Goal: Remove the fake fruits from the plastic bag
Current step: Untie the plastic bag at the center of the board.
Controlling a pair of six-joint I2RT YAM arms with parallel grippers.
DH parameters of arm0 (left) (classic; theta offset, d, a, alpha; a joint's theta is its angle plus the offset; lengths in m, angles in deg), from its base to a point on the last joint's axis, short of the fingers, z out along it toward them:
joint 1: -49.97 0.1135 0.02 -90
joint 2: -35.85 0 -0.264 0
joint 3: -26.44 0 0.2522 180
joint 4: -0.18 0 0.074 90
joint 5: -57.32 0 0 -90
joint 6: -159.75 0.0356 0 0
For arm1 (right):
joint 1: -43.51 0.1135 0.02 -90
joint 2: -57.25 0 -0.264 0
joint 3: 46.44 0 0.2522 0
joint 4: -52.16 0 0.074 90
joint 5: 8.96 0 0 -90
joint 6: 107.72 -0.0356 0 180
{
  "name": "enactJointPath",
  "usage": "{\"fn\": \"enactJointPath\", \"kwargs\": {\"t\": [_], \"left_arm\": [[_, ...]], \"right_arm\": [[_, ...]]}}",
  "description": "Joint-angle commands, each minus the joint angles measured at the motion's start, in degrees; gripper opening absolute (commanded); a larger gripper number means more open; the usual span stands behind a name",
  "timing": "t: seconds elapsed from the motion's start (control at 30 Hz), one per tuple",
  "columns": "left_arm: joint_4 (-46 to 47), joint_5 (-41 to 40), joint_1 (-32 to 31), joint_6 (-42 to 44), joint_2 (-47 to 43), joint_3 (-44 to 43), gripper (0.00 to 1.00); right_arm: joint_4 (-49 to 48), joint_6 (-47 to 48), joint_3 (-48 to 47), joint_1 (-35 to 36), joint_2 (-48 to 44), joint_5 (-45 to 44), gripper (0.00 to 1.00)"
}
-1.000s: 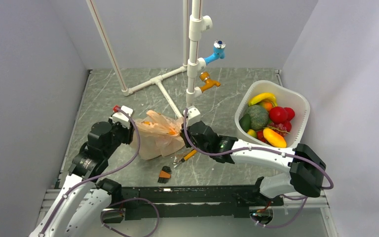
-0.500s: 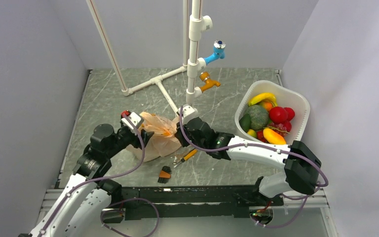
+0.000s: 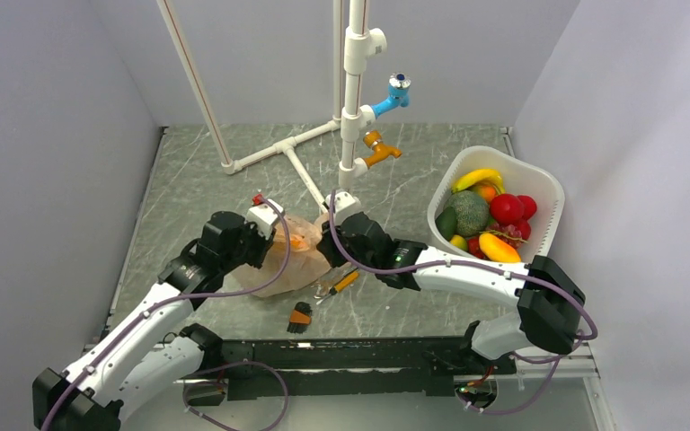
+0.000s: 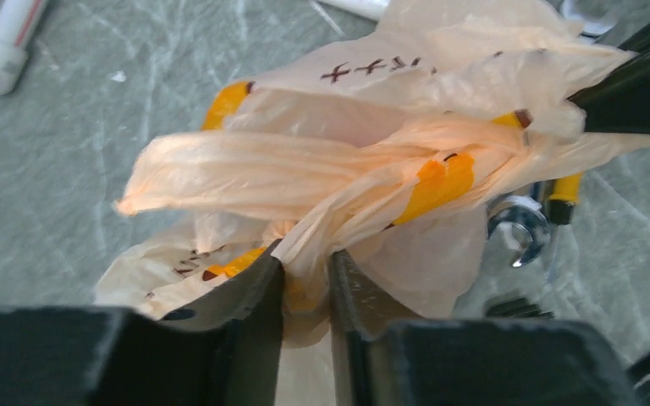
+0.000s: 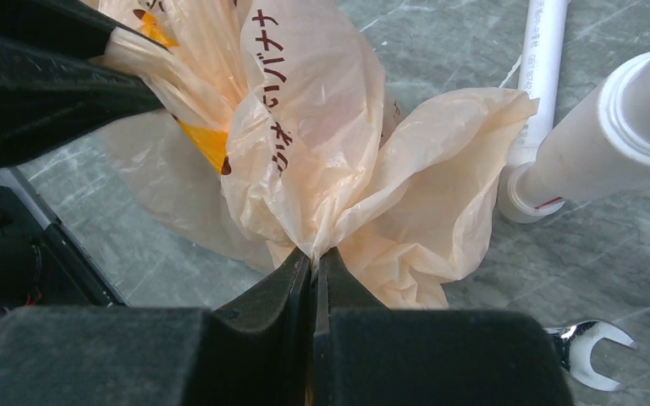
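Note:
The peach-orange plastic bag [image 3: 295, 256] lies crumpled at the table's middle, between my two grippers. My left gripper [image 3: 265, 244] is shut on a bunched fold of the plastic bag [image 4: 322, 161] at its left side. My right gripper [image 3: 328, 244] is shut on a thin fold of the plastic bag [image 5: 338, 161] at its right side. An orange patch [image 3: 298, 241] shows through the top of the bag; I cannot tell whether it is a fruit or print. No fake fruit shows plainly in the bag.
A white slotted basket [image 3: 539, 184] with several fruits stands at the right. A white pipe stand [image 3: 352, 108] with taps rises behind the bag. A spanner [image 3: 337, 285] and a small brush [image 3: 300, 316] lie in front of the bag.
My left arm has swung right and down, carrying its side of the bag toward the right gripper, so the bag has bunched up. The right gripper has shifted slightly left and back.

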Motion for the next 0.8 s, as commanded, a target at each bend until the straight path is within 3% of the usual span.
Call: {"fn": "enactJointPath", "kwargs": {"t": [0.0,0.07,0.2,0.33,0.47,0.6,0.77], "left_arm": [[-4.1,-10.6,-0.2,0.1,-1.1,-4.4,0.18],[-4.3,-15.2,-0.2,-0.3,-2.6,-4.3,0.08],[-4.3,-21.9,-0.1,-1.3,-7.0,-3.7,0.0],[-3.7,-28.9,-0.1,-2.2,-12.1,-3.0,0.0],[-2.1,-26.0,0.0,-1.0,-17.9,-1.5,0.0],[0.5,-18.7,0.0,0.9,-21.5,0.3,0.0],[-0.8,-16.4,0.0,1.1,-20.0,-0.6,0.0]], "right_arm": [[-2.6,-1.0,0.9,-0.8,-2.5,-0.4,0.07],[-2.8,-1.3,2.0,-1.1,-3.3,-1.0,0.07],[-3.1,-2.6,4.5,-2.4,-4.8,-2.9,0.07],[-2.7,-3.7,6.5,-4.7,-6.5,-2.7,0.07],[-1.2,-2.1,6.4,-5.2,-7.0,-4.0,0.11],[0.5,1.5,4.5,-5.0,-8.5,-1.4,0.23],[1.8,3.7,2.4,-4.2,-11.6,0.1,0.48]]}}
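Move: A twisted end of the plastic bag already lies between my half-open left fingers. The bag's body is about 9 cm below that hand and 3 cm to its right; the brush lies 13 cm back and 8 cm right, and the screwdriver 4 cm back and 17 cm right. My right fingers are already shut on another part of the bag, with the pipe's foot about 6 cm ahead, 4 cm right and 13 cm below. I shut my left fingers on the twisted end of the bag and pull it up and to the left, about 8 cm up and 7 cm across, tilting the fingertips up and turning counter-clockwise, each some 20 degrees. Meanwhile I draw my right hand about 5 cm to the right, away from the left one, still gripping at first, then open its fingers around the bag. ##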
